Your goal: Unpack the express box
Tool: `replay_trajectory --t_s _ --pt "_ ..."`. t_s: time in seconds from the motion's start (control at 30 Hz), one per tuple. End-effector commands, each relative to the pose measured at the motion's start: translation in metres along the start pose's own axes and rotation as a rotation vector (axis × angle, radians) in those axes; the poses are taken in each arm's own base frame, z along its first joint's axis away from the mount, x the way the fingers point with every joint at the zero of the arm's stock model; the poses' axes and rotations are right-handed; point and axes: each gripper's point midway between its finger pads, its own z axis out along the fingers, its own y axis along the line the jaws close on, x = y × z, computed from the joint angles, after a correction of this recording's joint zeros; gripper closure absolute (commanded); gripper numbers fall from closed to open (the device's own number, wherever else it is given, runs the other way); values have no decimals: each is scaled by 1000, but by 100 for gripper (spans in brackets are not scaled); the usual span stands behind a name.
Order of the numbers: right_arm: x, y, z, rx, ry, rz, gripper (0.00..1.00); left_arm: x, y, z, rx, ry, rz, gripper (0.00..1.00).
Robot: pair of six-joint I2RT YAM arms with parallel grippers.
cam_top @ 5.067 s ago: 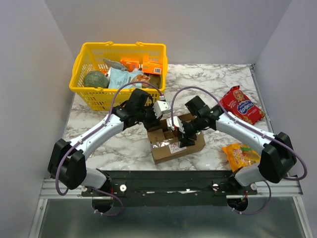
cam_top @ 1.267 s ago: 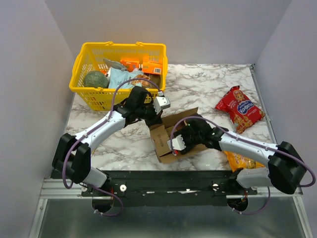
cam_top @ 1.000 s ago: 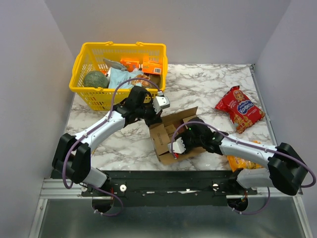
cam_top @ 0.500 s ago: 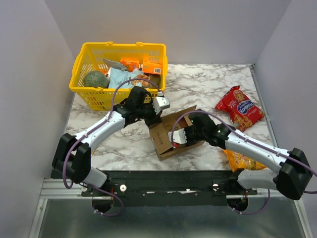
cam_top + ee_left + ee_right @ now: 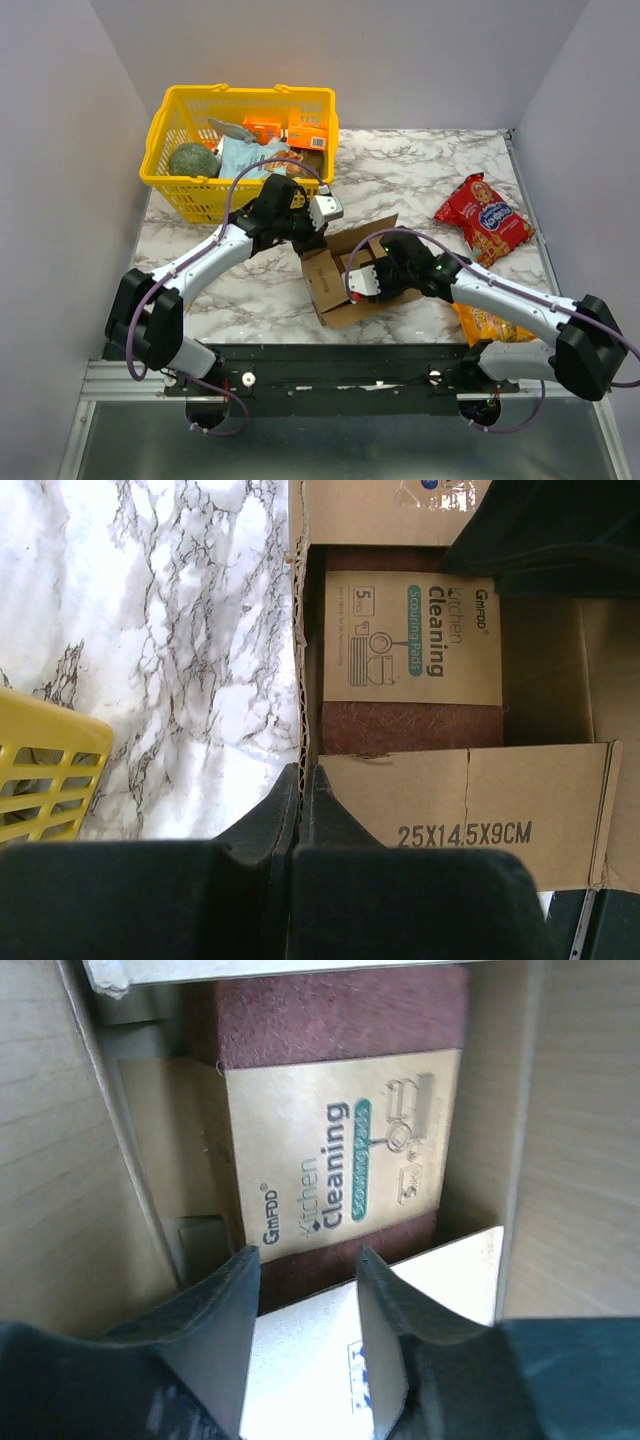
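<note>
The express box [image 5: 330, 290], brown cardboard with its flaps open, lies near the table's front between the two arms. My left gripper [image 5: 318, 232] is shut on the box's upright wall edge [image 5: 300, 780]; in the left wrist view the corrugated edge runs between the jaws. Inside lies a dark-brown packet [image 5: 412, 660] with a kraft sleeve printed "Kitchen Cleaning". My right gripper [image 5: 356, 284] hangs inside the box, open. In the right wrist view its tips [image 5: 308, 1260] stand over the packet's [image 5: 340, 1160] near end and a white labelled flap [image 5: 440, 1280], clamping nothing.
A yellow basket [image 5: 200, 200] with an orange box, bags and a round green thing stands at the back left. A red snack bag [image 5: 487, 210] lies at the right. An orange snack bag [image 5: 490, 325] lies partly under the right arm. A flap printed 25X14.5X9CM [image 5: 470, 800] lies folded in over the box's opening.
The right gripper moved sideways and down into the box's opening. The left gripper and the box have stayed put over the last second.
</note>
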Motion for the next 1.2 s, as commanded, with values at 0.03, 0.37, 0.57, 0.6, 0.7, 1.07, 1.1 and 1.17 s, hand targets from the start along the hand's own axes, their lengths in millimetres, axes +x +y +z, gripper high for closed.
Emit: replay_trajectory --t_s 0.03,0.37,0.57,0.6,0.7,1.07,1.1,1.17 --pt "37 42 27 -145 93 -28 46 28 -14 3 47 81 -52 100" --pt "57 -18 28 39 152 49 100 30 -15 0 44 87 -44 100" --pt "-44 -72 -64 143 -251 149 99 31 -14 4 48 86 -45 100" --pt "-54 -73 -74 155 -300 127 100 30 -13 4 47 84 -43 100" --pt "-71 -78 -105 210 -367 108 100 28 -10 4 41 90 -31 100" --pt "-30 -91 -135 376 -225 357 100 38 -8 -17 -39 152 -72 100" --pt "-25 -99 -139 425 -220 387 100 40 -4 -23 -78 173 -77 100" --pt "0 -108 -149 546 -169 531 100 42 -3 -37 -131 202 -97 100"
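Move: The scouring pads pack lies inside the open box, its middle about 5 cm left, 4 cm ahead and 4 cm below the open right fingers. The box's left flap is some 11 cm left of that hand, 1 cm ahead and 3 cm up. The red snack bag lies about 19 cm ahead and 28 cm right, the orange bag 6 cm back and 28 cm right. From the left hand, still pinching the box rim, the pack lies 11 cm right, 3 cm back, 6 cm down. The right fingers close on the cardboard sleeve of the pads pack after pushing about 3.5 cm down and a little forward into the box, then hoist it almost straight up by some 20 cm, fingertips swinging upward about 25 degrees, with a slight drift right at the end. The left fingers keep their pinch on the box rim. ##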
